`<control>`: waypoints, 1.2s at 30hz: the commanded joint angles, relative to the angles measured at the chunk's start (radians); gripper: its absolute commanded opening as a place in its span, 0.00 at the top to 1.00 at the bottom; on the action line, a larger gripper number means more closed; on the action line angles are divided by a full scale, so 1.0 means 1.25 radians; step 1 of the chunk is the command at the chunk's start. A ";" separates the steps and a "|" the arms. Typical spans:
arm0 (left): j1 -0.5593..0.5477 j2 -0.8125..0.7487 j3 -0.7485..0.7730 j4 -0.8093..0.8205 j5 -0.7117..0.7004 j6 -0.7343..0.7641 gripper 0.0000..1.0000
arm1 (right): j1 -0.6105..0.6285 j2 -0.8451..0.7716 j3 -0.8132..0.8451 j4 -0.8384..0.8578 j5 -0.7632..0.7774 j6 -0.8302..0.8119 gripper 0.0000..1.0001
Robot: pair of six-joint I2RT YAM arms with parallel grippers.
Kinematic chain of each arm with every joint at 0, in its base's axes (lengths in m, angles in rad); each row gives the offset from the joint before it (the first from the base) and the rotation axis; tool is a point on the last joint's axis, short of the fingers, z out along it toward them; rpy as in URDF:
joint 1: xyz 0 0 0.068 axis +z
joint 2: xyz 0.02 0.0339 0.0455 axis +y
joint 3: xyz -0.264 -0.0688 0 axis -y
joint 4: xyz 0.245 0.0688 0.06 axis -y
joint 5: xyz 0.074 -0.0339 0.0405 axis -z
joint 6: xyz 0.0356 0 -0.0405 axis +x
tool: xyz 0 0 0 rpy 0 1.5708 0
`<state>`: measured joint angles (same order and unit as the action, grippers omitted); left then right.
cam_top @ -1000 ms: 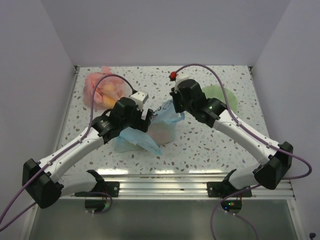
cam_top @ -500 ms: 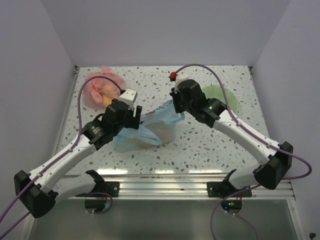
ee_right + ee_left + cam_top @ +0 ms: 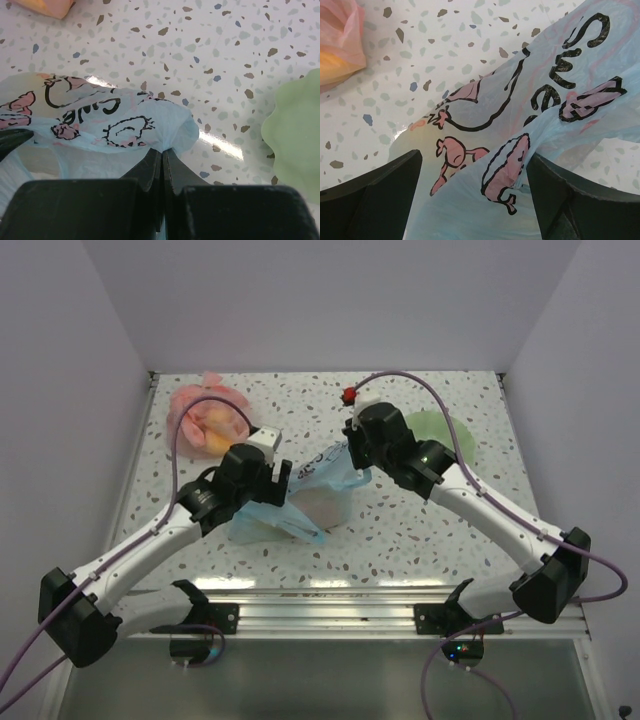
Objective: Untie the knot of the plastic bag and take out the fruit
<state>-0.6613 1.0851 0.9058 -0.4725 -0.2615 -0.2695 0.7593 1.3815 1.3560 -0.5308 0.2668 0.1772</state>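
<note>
The light-blue plastic bag [image 3: 305, 502] with printed lettering lies mid-table between the arms. It fills the left wrist view [image 3: 520, 125], and its printed film shows in the right wrist view [image 3: 100, 120]. A pale peach fruit shape shows faintly through the film [image 3: 325, 505]; the other fruits are hidden. My right gripper [image 3: 163, 150] is shut on a pinched fold of the bag at its upper right edge [image 3: 352, 462]. My left gripper [image 3: 475, 185] is open, its fingers [image 3: 380, 195] on either side of the bag film, over the bag's left part [image 3: 265, 490].
A pink-red bag [image 3: 208, 420] with orange-yellow fruit inside lies at the back left, also at the left wrist view's corner [image 3: 340, 45]. A pale green plate [image 3: 440, 430] sits at the right, also in the right wrist view [image 3: 295, 135]. Grey walls enclose the speckled table [image 3: 420, 530].
My left arm moved slightly to the left and is still over the bag's left part. The bag has shifted and bunched slightly. My right gripper has kept its hold.
</note>
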 commanded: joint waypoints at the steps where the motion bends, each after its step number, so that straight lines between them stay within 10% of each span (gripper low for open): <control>1: 0.004 0.023 -0.006 0.037 0.023 0.005 0.10 | 0.005 -0.024 -0.009 0.014 -0.013 0.009 1.00; 9: 0.006 0.052 -0.035 0.064 -0.036 0.003 0.12 | 0.004 -0.033 -0.027 0.017 0.004 0.008 1.00; 22: 0.229 0.014 -0.053 0.041 -0.149 -0.020 0.51 | -0.110 -0.041 -0.109 0.048 0.075 0.075 1.00; 36: 0.404 0.023 0.110 -0.005 0.066 0.017 0.60 | -0.330 0.104 0.078 0.066 -0.018 0.100 1.00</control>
<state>-0.2279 1.1305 1.0039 -0.3843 -0.1310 -0.2836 0.4404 1.5181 1.3773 -0.4248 0.0837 0.3149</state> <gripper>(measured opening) 0.447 0.010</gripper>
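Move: The left hand hangs open over the blue plastic bag; the loose edge it will grip is about 4 cm below, some 1 cm ahead and 1 cm left. The pink bag with fruit lies roughly 17 cm ahead, 14 cm left and 10 cm below that hand. From the right hand, already pinching the other edge, the left-side edge is about 15 cm left, 5 cm back and 12 cm down, while the green bowl lies some 18 cm right, 4 cm ahead and 15 cm below. The left fingers close on the blue bag's loose edge after sinking about 3 cm, then pull it left, up and forward towards the pink bag, travelling some 10 cm left and turning roughly 20 degrees counter-clockwise. The right hand keeps its pinch on the other edge, sinks about 4 cm, then carries it some 8 cm forward and 6 cm right towards the bowl, turning clockwise. ##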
